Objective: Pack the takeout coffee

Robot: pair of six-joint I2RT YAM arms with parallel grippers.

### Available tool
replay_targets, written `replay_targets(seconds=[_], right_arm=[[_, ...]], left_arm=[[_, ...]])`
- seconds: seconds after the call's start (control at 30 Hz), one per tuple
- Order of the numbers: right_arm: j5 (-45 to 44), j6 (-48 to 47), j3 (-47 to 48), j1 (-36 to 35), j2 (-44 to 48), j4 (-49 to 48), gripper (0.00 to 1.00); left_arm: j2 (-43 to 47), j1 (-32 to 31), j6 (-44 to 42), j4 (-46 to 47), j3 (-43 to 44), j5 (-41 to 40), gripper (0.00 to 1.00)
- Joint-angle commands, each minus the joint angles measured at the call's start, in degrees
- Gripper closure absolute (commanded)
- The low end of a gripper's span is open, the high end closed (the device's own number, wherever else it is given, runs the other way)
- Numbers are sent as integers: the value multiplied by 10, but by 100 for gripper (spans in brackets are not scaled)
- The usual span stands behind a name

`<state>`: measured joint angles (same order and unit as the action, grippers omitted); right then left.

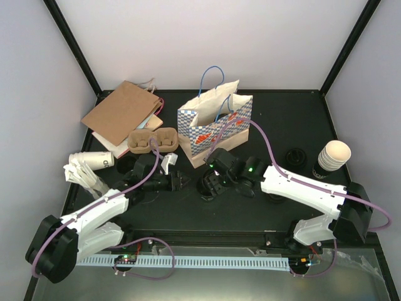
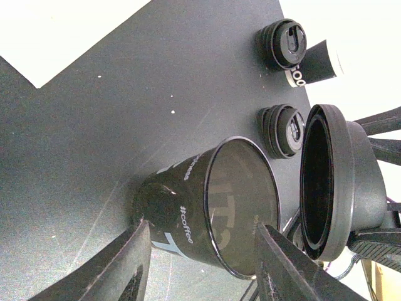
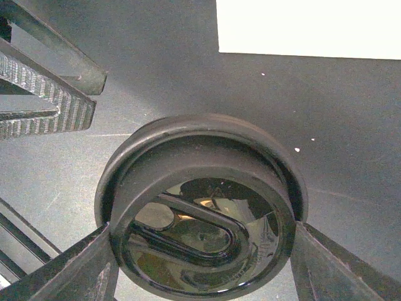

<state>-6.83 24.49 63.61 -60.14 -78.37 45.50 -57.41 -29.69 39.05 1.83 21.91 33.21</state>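
A black takeout coffee cup (image 2: 188,213) printed "#coffee" stands upright on the dark table with its mouth open. My left gripper (image 2: 202,226) has both fingers clear of the cup. They are partly open, so the gripper is not shut on the cup. My right gripper (image 3: 202,229) is shut on a round black lid (image 3: 200,213), a finger on each side of it. That lid (image 2: 326,182) hangs just beyond the cup's mouth. From above, both grippers, left (image 1: 178,180) and right (image 1: 210,186), meet in front of the checked bag (image 1: 213,125).
A cardboard cup carrier (image 1: 152,141) and brown paper bags (image 1: 119,113) lie at the back left. White cups (image 1: 88,166) lie on their sides at the left. A cup stack (image 1: 332,155) stands at the right. Loose lids (image 2: 288,44) (image 2: 285,128) and another black cup (image 2: 316,63) sit beyond.
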Motion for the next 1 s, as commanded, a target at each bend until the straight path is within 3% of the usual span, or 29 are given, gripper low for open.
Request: replay_targets(seconds=[0.0,0.17,0.33,0.97], right_arm=[[-5,0,11,-5,6,5,30],[3,6,3,-5,5,-6,30],[17,12,-2,-6,1,-20,30],[19,10,3,-12,-29,-16,30]], left_arm=[[-6,3,-10,22,-3,-5,54],[-14,2,-20,20,-2,-8,68],[-17,2,-23,17,-2,-11,98],[-94,0,-6,81,-5,35,98]])
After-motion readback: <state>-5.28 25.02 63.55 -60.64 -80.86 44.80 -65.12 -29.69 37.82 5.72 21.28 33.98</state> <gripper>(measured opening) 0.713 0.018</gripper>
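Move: The coffee cup stands about 6 cm to the left hand's right and 2 cm ahead, its middle some 4 cm lower; the cup carrier is roughly 14 cm ahead and 12 cm left, 7 cm lower. The right hand already holds a lid above the cup, whose middle is about 8 cm below that hand and 1 cm back. From the right hand, the paper bag is about 14 cm ahead and 4 cm lower. Without a clear touch on the cup, the left hand shuts its half-open fingers beside it, then sinks about 3 cm, bringing the closed tips down and closer beside the cup's wall. The right hand keeps its grip on the lid and, after a pause and a small shift left and back, lowers it about 1.5 cm towards the rim. ##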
